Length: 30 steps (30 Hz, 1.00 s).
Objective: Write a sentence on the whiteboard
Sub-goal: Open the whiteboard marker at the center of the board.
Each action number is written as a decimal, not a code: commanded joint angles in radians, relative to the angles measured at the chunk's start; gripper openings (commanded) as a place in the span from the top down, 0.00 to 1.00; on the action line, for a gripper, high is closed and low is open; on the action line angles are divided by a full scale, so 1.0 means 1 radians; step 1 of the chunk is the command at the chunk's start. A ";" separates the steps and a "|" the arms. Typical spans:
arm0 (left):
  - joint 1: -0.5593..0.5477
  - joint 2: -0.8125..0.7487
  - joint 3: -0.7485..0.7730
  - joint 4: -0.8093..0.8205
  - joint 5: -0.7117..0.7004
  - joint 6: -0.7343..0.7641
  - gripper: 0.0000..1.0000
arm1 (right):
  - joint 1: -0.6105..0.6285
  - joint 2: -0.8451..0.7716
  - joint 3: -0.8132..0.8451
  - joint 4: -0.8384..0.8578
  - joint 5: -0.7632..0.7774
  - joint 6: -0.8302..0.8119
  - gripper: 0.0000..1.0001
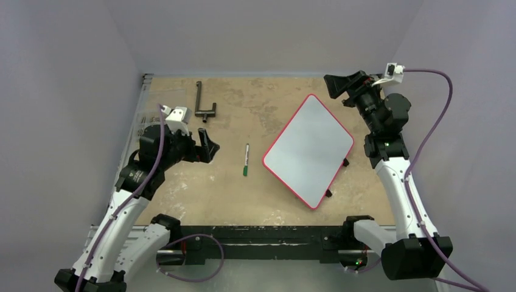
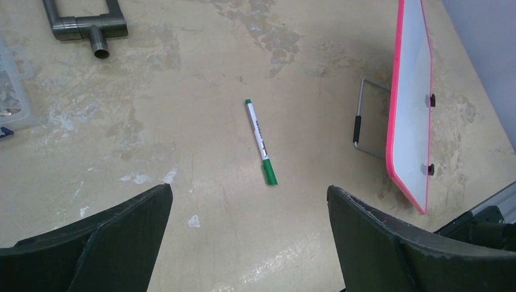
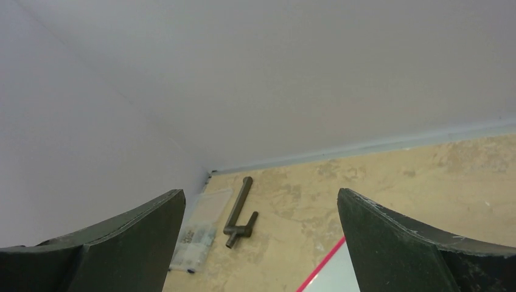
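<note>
The whiteboard [image 1: 309, 148] with a red rim stands tilted on small black feet right of centre; its face is blank, with no sentence on it. It also shows in the left wrist view [image 2: 411, 100] and its corner in the right wrist view [image 3: 325, 274]. A green-capped marker [image 1: 246, 160] lies on the table left of the board, also seen in the left wrist view [image 2: 261, 142]. My left gripper [image 1: 207, 146] is open and empty, left of the marker. My right gripper [image 1: 336, 86] is open and empty, raised beyond the board's far corner.
A dark metal pipe fitting [image 1: 204, 102] lies at the back left, also in the left wrist view [image 2: 85, 23] and the right wrist view [image 3: 238, 213]. A clear plastic box [image 1: 146, 112] sits at the left edge. Walls close in the table on three sides.
</note>
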 commanded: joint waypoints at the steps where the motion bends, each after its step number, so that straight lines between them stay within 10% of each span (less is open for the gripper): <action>1: -0.088 0.018 0.036 0.010 -0.104 0.005 0.01 | 0.002 -0.054 -0.012 -0.060 0.032 0.007 0.01; 30: -0.556 0.591 -0.057 0.282 -0.559 -0.148 0.31 | 0.188 -0.005 0.210 -0.592 0.211 -0.143 0.01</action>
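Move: The green-capped marker lies flat on the table about 9 cm ahead of my left hand, 12 cm to its right and some 24 cm below. The whiteboard's middle stands about 22 cm right of the marker and level with it, raised on its stand; the dark pipe lies about 25 cm beyond the marker and 18 cm to its left. From my right hand the marker is roughly 27 cm left, 2 cm back and 40 cm down. I swing my empty left hand to the right, then ever more steeply down towards the marker, about 10 cm across and 14 cm down in all. On the way it rolls left side up by some 20 degrees, tips down a little and narrows its fingers by over a quarter. My right hand, wide open, sinks about 5 cm, eases back and slightly left by the whiteboard's far corner, and tips down about 20 degrees. ##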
